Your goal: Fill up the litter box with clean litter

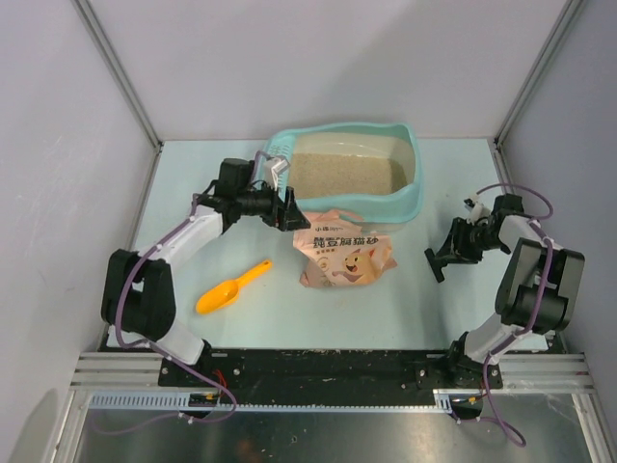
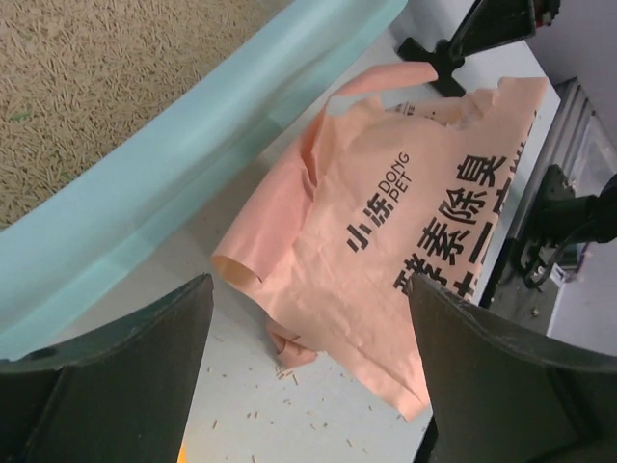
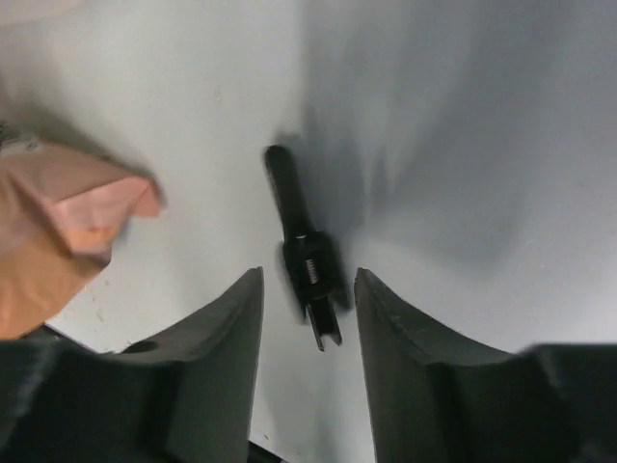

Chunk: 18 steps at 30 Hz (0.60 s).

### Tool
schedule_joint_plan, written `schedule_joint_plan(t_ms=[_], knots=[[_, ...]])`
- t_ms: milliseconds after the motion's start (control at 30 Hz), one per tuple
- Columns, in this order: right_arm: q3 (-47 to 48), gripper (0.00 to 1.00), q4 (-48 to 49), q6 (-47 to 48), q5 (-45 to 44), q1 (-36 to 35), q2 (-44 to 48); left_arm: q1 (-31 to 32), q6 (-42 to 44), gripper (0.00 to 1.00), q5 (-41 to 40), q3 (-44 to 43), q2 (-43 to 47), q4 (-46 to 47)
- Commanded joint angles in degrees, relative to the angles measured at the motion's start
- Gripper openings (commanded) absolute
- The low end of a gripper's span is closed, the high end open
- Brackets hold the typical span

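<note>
The teal litter box (image 1: 415, 193) stands at the back centre, and the clean litter (image 1: 345, 175) covers its floor. In the left wrist view its wall (image 2: 193, 145) runs diagonally, with beige litter (image 2: 87, 87) behind it. My left gripper (image 1: 289, 212) hovers by the box's near left corner. It is open (image 2: 308, 338) over the crumpled pink bag with nothing between its fingers. My right gripper (image 1: 439, 260) is low at the right, jaws apart (image 3: 308, 299). A small black spring tool (image 3: 304, 241) lies blurred just ahead of them, touching neither finger.
A crumpled pink bag (image 1: 345, 253) lies flat in front of the box; it also shows under the left wrist (image 2: 405, 222), and a corner shows at the right wrist (image 3: 58, 231). An orange scoop (image 1: 231, 287) lies at front left. Stray granules (image 2: 289, 381) dot the table.
</note>
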<state>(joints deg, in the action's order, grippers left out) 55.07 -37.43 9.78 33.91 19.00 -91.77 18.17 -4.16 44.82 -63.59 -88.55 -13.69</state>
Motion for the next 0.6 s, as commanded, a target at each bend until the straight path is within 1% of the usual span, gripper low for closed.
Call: schedule_joint_plan(t_ms=[0,100,167,267,300,367,400,433,467,500,533,567], knots=[[0.1,0.55,3.9,-1.5,-8.3,0.6,-1.7,-0.9,-10.2,0.87,2.5,-0.7,-1.9,4.8],[1.4,0.61,1.2,-0.1,-7.4,2.0,0.4,-2.0,-12.4,0.89,2.8,-1.1,-4.0,4.8],[3.9,0.62,-1.2,1.4,-3.5,1.9,3.4,-2.4,-13.9,0.90,3.8,-1.5,-5.3,5.2],[7.2,0.64,-2.4,2.6,1.1,-1.6,7.4,-2.4,-15.3,0.89,6.2,-3.1,-8.6,5.7],[7.9,0.64,-2.1,2.6,1.9,-4.6,10.0,-2.3,-15.7,0.85,8.4,-4.2,-10.0,6.2],[9.3,0.64,-0.5,3.0,4.2,-8.9,12.2,-2.0,-16.6,0.77,11.9,-5.0,-11.2,8.7],[9.7,0.65,0.2,3.1,4.8,-10.9,14.2,-1.6,-16.7,0.67,13.4,-6.5,-11.6,9.3],[10.1,0.66,1.9,3.1,5.7,-15.3,14.9,-1.2,-16.5,0.61,16.7,-7.4,-12.6,10.0],[10.6,0.66,2.9,2.5,6.1,-17.1,15.3,-1.0,-16.4,0.55,18.0,-8.1,-13.1,10.3],[10.8,0.68,3.9,2.2,6.3,-18.8,15.6,-0.4,-16.3,0.44,19.2,-9.4,-13.5,10.4],[11.0,0.69,5.9,1.7,6.9,-21.9,15.6,-0.3,-15.9,0.38,21.5,-9.9,-13.8,10.7],[11.4,0.70,6.6,0.8,7.1,-23.0,15.3,-0.2,-15.5,0.26,22.7,-10.3,-13.8,10.6]])
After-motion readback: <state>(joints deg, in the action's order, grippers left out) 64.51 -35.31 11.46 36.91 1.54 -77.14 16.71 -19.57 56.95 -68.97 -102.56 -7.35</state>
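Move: The litter bag's middle is about 13 cm to the left hand's right, 4 cm back and 10 cm below. The litter box lies some 15 cm ahead, 13 cm right and 12 cm down; the scoop about 9 cm back, 14 cm left and 16 cm down. From the right hand the bag is roughly 26 cm left, straight across and about level, with the box 19 cm ahead and 26 cm left at that height; the black clip is only 1 cm back, 3 cm left and 4 cm below. Down about 3 cm and a little forward, the left hand rolls some 20 degrees so its forward side tips down, then eases right and slightly up as its fingers close partway around the bag's upper flap. The right hand dips and shifts right by a couple of centimetres, opening wider over the clip, then climbs to some 13 cm above its start and swings left towards the bag, fingers tipping up. ##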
